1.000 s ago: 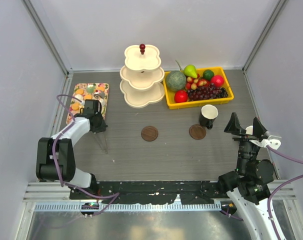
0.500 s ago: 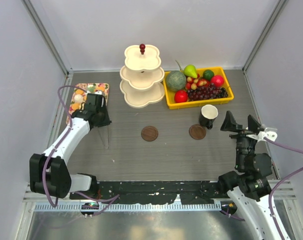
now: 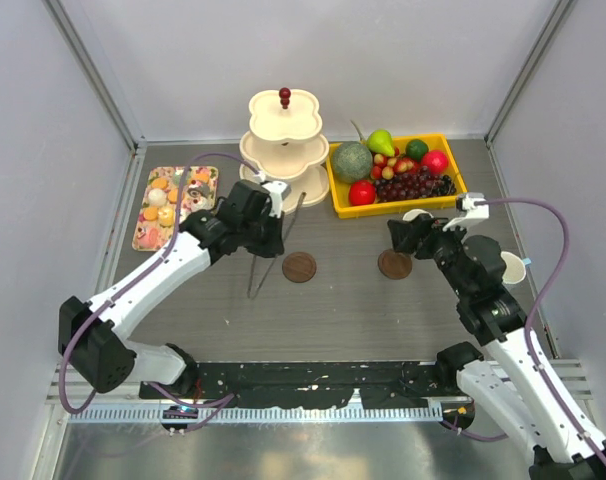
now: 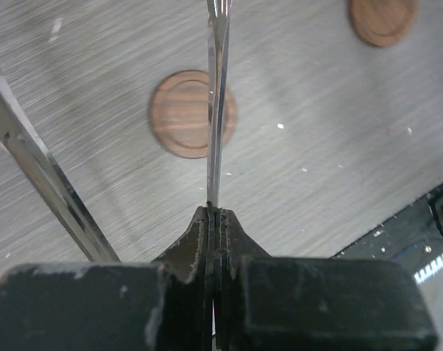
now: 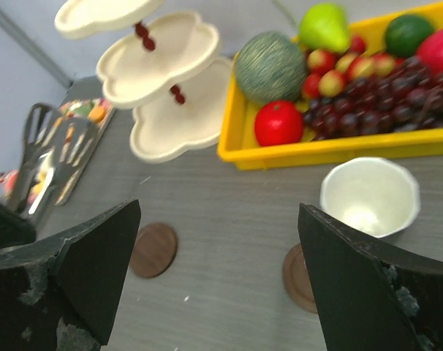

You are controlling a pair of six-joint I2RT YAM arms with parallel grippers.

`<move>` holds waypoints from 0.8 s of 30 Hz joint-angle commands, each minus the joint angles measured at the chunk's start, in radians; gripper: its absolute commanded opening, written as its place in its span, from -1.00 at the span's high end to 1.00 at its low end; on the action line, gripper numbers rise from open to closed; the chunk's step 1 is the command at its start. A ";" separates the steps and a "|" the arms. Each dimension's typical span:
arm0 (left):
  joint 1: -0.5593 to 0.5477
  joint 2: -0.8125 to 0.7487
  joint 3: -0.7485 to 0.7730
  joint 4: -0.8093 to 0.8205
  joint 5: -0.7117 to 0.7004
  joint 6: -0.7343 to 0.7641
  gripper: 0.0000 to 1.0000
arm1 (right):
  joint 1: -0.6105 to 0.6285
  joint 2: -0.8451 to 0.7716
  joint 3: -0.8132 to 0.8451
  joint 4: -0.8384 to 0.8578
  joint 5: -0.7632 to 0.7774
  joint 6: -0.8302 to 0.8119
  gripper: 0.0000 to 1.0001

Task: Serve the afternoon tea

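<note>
My left gripper (image 3: 268, 238) (image 4: 216, 216) is shut on one thin blade of the metal tongs (image 3: 253, 275) (image 4: 216, 110); the other blade (image 4: 39, 175) hangs free at the left. It hovers near the left wooden coaster (image 3: 299, 267) (image 4: 192, 113). The sweets (image 3: 163, 200) lie on the flowered tray (image 3: 205, 178) at the left. My right gripper (image 3: 423, 232) (image 5: 220, 208) is open above the black mug (image 3: 415, 214) (image 5: 369, 196), whose white inside shows next to the right coaster (image 3: 394, 264) (image 5: 302, 281). The white-and-blue mug (image 3: 511, 268) stands at the right.
A cream three-tier stand (image 3: 283, 150) (image 5: 163, 51) rises at the back centre with bare tiers. A yellow tray (image 3: 395, 205) (image 5: 331, 150) of fruit sits to its right. Grey walls close the table on three sides.
My left arm swung from the flowered tray toward the table's centre, carrying the tongs. My right arm moved from the right edge forward and left over the black mug, uncovering the white-and-blue mug.
</note>
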 commanded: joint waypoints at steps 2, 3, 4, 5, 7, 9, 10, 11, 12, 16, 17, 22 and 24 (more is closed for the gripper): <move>-0.125 0.045 0.096 0.013 0.056 0.040 1.00 | 0.006 0.103 0.031 0.110 -0.262 0.223 -0.91; -0.145 0.054 0.105 0.016 0.057 0.038 1.00 | 0.006 0.119 0.024 0.137 -0.291 0.257 -0.91; -0.162 0.063 0.118 0.027 0.060 0.037 1.00 | 0.006 0.144 0.014 0.201 -0.331 0.280 -0.91; -0.180 0.071 0.125 0.033 0.067 0.034 1.00 | 0.006 0.168 0.005 0.226 -0.351 0.324 -0.91; -0.225 0.089 0.145 0.053 0.068 0.032 1.00 | 0.006 0.201 -0.025 0.309 -0.418 0.390 -0.91; -0.259 0.109 0.170 0.059 0.070 0.031 1.00 | 0.009 0.227 -0.064 0.392 -0.450 0.454 -0.91; -0.274 0.123 0.184 0.056 0.071 0.031 1.00 | 0.011 0.235 -0.078 0.438 -0.458 0.472 -0.91; -0.288 0.132 0.191 0.057 0.073 0.031 1.00 | 0.012 0.252 -0.091 0.453 -0.466 0.499 -0.91; -0.297 0.137 0.199 0.061 0.074 0.031 1.00 | 0.017 0.257 -0.096 0.476 -0.466 0.514 -0.91; -0.326 0.157 0.220 0.057 0.077 0.034 1.00 | 0.029 0.303 -0.124 0.527 -0.468 0.557 -0.91; -0.331 0.160 0.227 0.054 0.080 0.035 1.00 | 0.035 0.307 -0.131 0.539 -0.466 0.567 -0.91; -0.351 0.169 0.248 0.056 0.073 0.044 1.00 | 0.037 0.333 -0.156 0.588 -0.483 0.601 -0.86; -0.355 0.174 0.256 0.048 0.073 0.046 1.00 | 0.038 0.341 -0.154 0.588 -0.481 0.599 -0.76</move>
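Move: My left hand holds the tongs by one arm, and my open right gripper is some 27 cm to its right, nearly level fore-and-aft, roughly 7 cm higher. Under the left hand a wooden coaster lies 6 cm right, 2 cm ahead, 16 cm down; the tiered stand is about 22 cm ahead. From my right hand, the tongs' middle is 27 cm left, 1 cm ahead and 7 cm below, with the white mug 12 cm ahead and 9 cm right. I bring both hands together for a handover. My left hand keeps its pinch on the tongs and carries them about 13 cm right and half as far back, turning clockwise some 25 degrees. My right hand, fingers staying wide open, sweeps about 11 cm left and sinks 4 cm towards the slotted blades, its left side rolling up as it swings counter-clockwise and tips down. ##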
